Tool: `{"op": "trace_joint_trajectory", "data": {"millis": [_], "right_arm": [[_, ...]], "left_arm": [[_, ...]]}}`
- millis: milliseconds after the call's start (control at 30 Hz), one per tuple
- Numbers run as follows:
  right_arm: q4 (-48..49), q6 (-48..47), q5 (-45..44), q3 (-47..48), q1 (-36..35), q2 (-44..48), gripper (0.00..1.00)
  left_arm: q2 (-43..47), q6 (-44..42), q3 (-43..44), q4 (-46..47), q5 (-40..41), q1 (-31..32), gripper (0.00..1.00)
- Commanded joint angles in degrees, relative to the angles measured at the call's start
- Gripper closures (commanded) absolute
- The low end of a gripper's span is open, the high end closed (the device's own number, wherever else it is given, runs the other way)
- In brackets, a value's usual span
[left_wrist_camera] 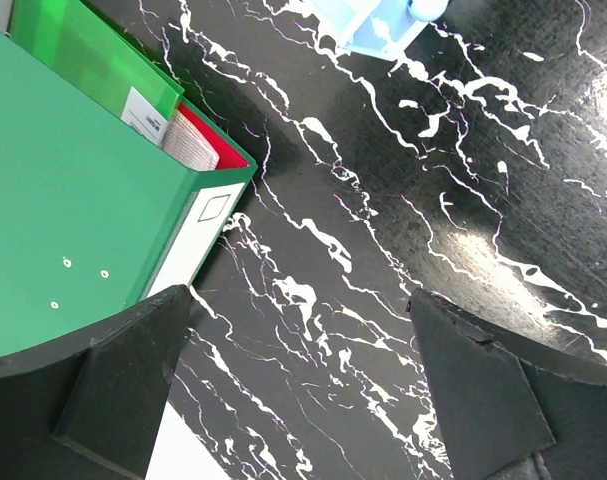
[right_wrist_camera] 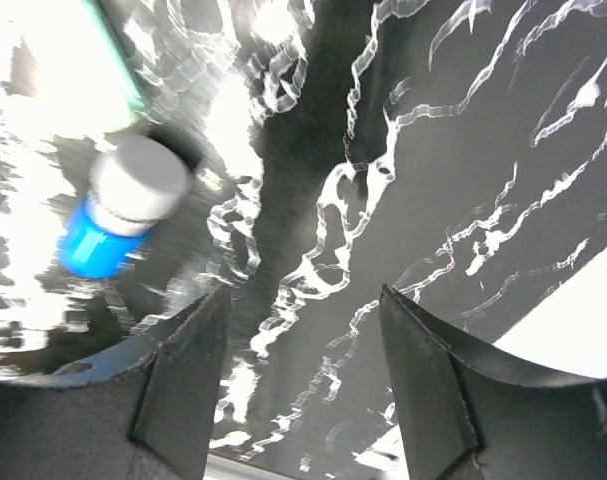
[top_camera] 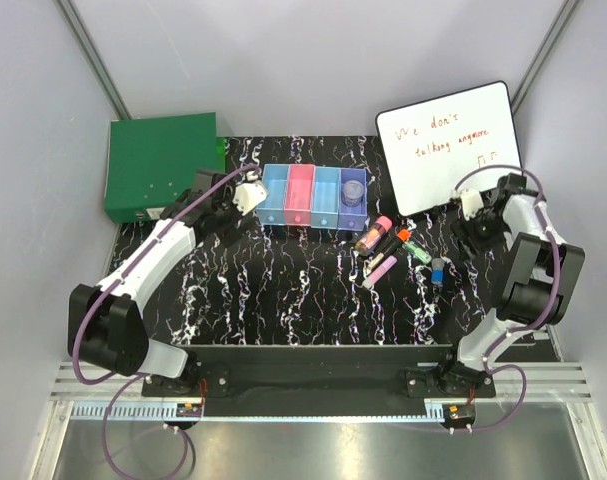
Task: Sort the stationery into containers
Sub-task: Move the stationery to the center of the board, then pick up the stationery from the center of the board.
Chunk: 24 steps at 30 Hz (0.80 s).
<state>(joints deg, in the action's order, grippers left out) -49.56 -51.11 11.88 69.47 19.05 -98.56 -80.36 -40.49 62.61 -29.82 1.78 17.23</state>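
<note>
The containers [top_camera: 313, 197] are four joined bins at the back centre: light blue, pink, light blue and purple. A round grey-purple disc [top_camera: 353, 187] lies in the purple bin. To their front right, on the mat, lie the pink-capped dark tube [top_camera: 373, 234], orange marker [top_camera: 404, 240], pink marker [top_camera: 380, 268], green stick [top_camera: 420, 254] and small blue piece [top_camera: 438, 268]. My left gripper [top_camera: 226, 205] is open and empty, left of the bins [left_wrist_camera: 378, 25], well above bare mat [left_wrist_camera: 303, 380]. My right gripper [top_camera: 469, 238] is open and empty [right_wrist_camera: 303, 370]; the blue piece [right_wrist_camera: 118, 205] lies to its left.
A large green box [top_camera: 161, 165] stands at the back left, close to my left gripper [left_wrist_camera: 73, 200]. A white writing board [top_camera: 448, 145] with red handwriting leans at the back right, behind my right gripper. The black marbled mat [top_camera: 283, 290] covers the table.
</note>
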Motion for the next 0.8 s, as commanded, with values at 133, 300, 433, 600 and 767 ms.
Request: {"op": "trace_joint_trajectory", "data": {"millis": [133, 300, 433, 600, 767], "right_arm": [[-12.66, 12.35, 11.15, 9.63, -4.98, -4.35, 0.34], [-12.75, 14.72, 10.80, 6.12, -9.37, -3.30, 0.36], [-11.09, 15.87, 9.92, 1.30, -10.87, -1.11, 0.36], [-9.07, 16.13, 7.90, -3.02, -11.23, 1.09, 0.36], [-7.84, 16.13, 7.55, -5.57, -11.58, 2.15, 0.36]], "left_arm": [[0.99, -0.99, 1.28, 3.89, 0.24, 0.17, 0.01], [1.17, -2.66, 2.17, 3.90, 0.68, 0.17, 0.01], [1.08, -3.02, 2.43, 4.16, 0.77, 0.17, 0.01], [0.90, -2.84, 2.78, 4.25, 0.50, 0.17, 0.01], [0.82, -2.93, 2.78, 4.34, 0.50, 0.17, 0.01]]}}
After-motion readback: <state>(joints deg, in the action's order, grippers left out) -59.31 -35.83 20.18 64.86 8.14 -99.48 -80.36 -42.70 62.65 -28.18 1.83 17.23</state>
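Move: The blue bottle with the grey cap lies about 10 cm to the right hand's left, 5 cm back and 5 cm below. Roughly 17 cm left of that hand and 1 cm ahead is the green bottle; the orange-capped marker is some 27 cm left and 1 cm ahead, and the pink tube 29 cm left and 5 cm back. For the left hand, the blue bottle is about 69 cm to its right, 10 cm back and 14 cm below. The blue bottle is approached from its right by the empty right hand, which swings about 10 cm left, first hopping up 2 cm and slightly forward, then curving back some 7 cm and sinking about 4 cm. The wrist tilts some 20 degrees, swinging the fingertips left and back; the fingers stay open above the bottle, with no contact to be seen. ##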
